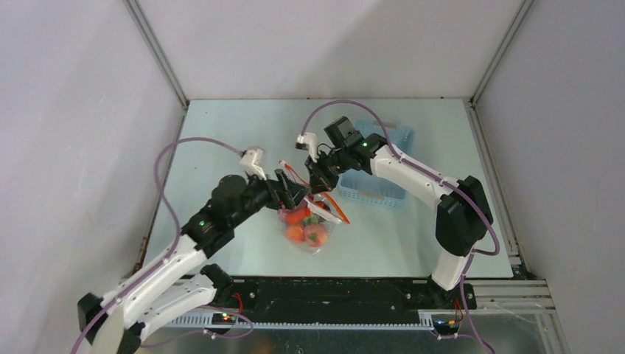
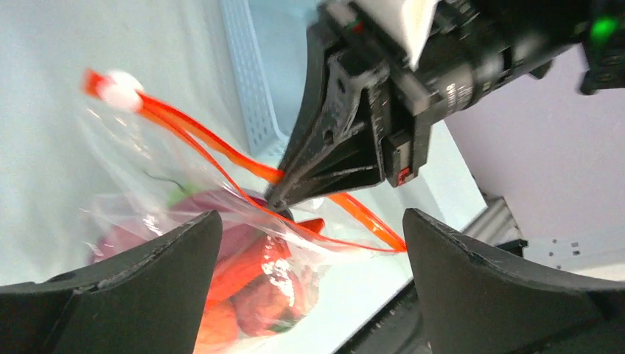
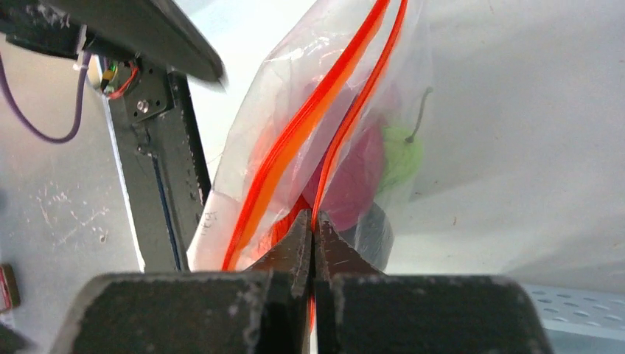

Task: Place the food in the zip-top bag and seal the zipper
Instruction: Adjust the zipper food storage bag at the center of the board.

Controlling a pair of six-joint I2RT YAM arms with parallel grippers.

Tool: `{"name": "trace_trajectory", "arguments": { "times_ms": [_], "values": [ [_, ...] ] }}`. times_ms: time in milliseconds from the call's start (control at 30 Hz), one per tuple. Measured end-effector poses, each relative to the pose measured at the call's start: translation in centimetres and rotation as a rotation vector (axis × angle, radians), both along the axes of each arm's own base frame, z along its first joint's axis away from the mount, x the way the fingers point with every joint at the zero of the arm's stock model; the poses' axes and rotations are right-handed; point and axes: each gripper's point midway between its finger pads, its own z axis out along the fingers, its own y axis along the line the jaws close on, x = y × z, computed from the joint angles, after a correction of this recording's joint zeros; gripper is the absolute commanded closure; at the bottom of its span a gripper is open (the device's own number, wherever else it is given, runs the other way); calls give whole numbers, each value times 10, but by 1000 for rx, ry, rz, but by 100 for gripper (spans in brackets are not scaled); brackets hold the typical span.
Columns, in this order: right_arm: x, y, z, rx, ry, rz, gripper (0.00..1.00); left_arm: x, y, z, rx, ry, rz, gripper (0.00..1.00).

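Note:
The clear zip-top bag (image 1: 308, 227) rests on the table, its mouth held up, with the food (image 1: 304, 234) in it, red and orange pieces at the bottom. In the right wrist view a purple piece (image 3: 354, 177) and a green one (image 3: 402, 155) show through the plastic. My right gripper (image 1: 318, 186) (image 3: 315, 221) is shut on one red-orange strip of the zipper (image 3: 352, 103); the other strip (image 3: 291, 144) stands apart from it. My left gripper (image 1: 295, 196) (image 2: 309, 258) is open wide around the top of the bag (image 2: 243, 221), with the zipper between its fingers (image 2: 147, 280).
A light-blue perforated basket (image 1: 383, 168) (image 2: 243, 88) stands behind the right gripper, close to the bag. White walls enclose the table on three sides. The arm bases and a black rail (image 1: 332, 295) run along the near edge.

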Motion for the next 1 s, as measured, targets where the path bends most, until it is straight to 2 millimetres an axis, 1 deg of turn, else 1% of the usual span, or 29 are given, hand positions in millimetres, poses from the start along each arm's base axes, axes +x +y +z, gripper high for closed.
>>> {"name": "trace_trajectory", "arguments": {
  "times_ms": [100, 233, 367, 467, 533, 600, 733, 900, 1000],
  "values": [
    [-4, -3, -1, 6, -15, 55, 100, -2, 22, 28, 22, -150, 47, 0],
    [-6, -9, 6, 21, -23, 113, 100, 4, 44, 48, 55, -253, 106, 0],
    [1, -13, 27, 67, -49, 165, 100, 19, 63, 54, 118, -330, 113, 0],
    [5, -16, 37, 87, -75, 211, 100, 25, 70, 55, 150, -391, 73, 0],
    [2, -19, 40, 90, -83, 246, 100, 28, 75, 53, 172, -434, 40, 0],
    [-1, -20, 40, 90, -79, 271, 100, 30, 79, 47, 193, -452, 6, 0],
    [-4, -20, 34, 82, -64, 305, 100, 35, 90, 27, 220, -462, -39, 0],
    [0, -16, 27, 69, -51, 347, 100, 41, 109, -4, 211, -446, -39, 0],
    [0, -16, 25, 65, -56, 380, 100, 50, 113, -15, 206, -403, -75, 3]
  ]
}}
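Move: The bag's zipper is already pinched in the right fingers. Its slider end lies about 10 cm ahead, 5 left and 5 below the open left hand; the pinched spot is 5 cm ahead of that hand, 6 right and 5 lower. The food sits level with the left hand, 2 cm right and 17 below. From the right hand, the slider end is 6 cm ahead and 12 left, the blue basket some 14 ahead, 18 right and 14 lower. The bag's zipper stays pinched in the shut right fingers, which lift it about 4 cm, ease part of the way back down, drift slightly right and turn some 20 degrees counter-clockwise. The left hand, already wide open, draws off leftward from the food and the pinched spot by about 11 cm and 5 cm forward, arching up and then sinking again, its fingers tipping up towards level. ##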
